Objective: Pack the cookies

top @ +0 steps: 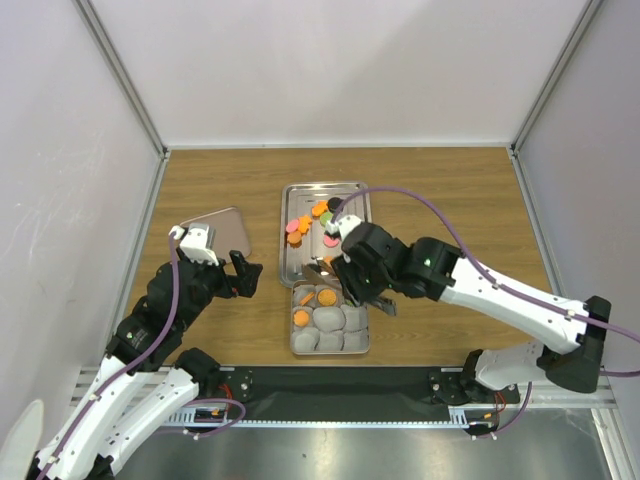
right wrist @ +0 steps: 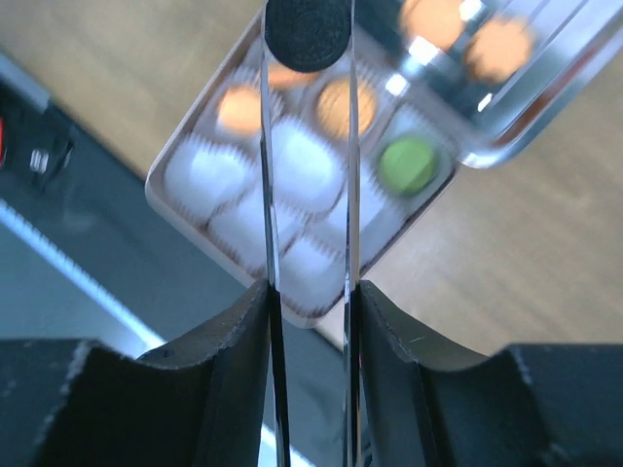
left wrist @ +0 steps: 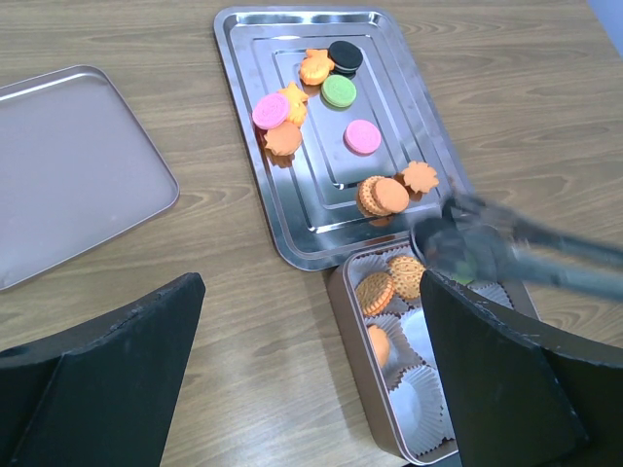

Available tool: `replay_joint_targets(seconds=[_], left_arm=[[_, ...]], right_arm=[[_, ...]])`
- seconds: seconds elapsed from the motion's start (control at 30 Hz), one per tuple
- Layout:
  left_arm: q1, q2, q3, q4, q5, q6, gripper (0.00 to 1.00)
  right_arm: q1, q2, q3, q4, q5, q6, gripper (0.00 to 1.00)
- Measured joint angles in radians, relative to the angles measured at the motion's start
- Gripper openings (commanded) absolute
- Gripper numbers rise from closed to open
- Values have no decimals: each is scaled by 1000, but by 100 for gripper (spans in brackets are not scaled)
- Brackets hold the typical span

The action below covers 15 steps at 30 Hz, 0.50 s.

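Loose cookies lie on the steel tray [top: 295,262]: two pink ones [left wrist: 272,110], a green one [left wrist: 339,91], a black one [left wrist: 345,55] and orange ones [left wrist: 382,195]. The brown box [left wrist: 350,321] of paper cups holds orange cookies [left wrist: 375,292] and a green cookie [right wrist: 407,163]. My right gripper [top: 355,285] [right wrist: 310,292] is shut on metal tongs [left wrist: 526,248], and their tips pinch a black cookie [right wrist: 308,34] above the box. My left gripper [top: 245,275] [left wrist: 311,389] is open and empty, left of the box.
The box lid [top: 225,235] [left wrist: 68,165] lies upside down on the wooden table, left of the tray. Grey walls stand on three sides, and a black strip runs along the near edge.
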Motion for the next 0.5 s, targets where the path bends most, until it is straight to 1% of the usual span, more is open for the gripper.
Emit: replay_joint_targets(seconds=[0.23,0.5], left_arm=[[0,-1,0,0,0,0,100],[0,0,0,0,0,0,100]], right_arm=[[88,-90,-120,-50,-33,69,42],[128,-98,-181,-56,-47,116,43]])
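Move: Slightly behind the right hand and to its left, the empty centre cup of the box waits for the black cookie: about 2 cm back, 3 cm left and 20 cm down. The orange round cookie sits some 6 cm beyond this cup, the orange cookie about 7 cm to the cup's left, and the green cookie about 6 cm beyond and 7 cm right of it. From the left hand, the centre cup lies roughly 16 cm right, 3 cm back and 21 cm below. Carrying the black cookie still pinched at the ends of the tongs, the right hand draws back about 7 cm and sinks some 4 cm, drifting a little right, away from the tray and down towards the box's centre cup. It slows to a near stop as the wrist tips the tongs roughly 10 degrees steeper; the grip on them is kept. ##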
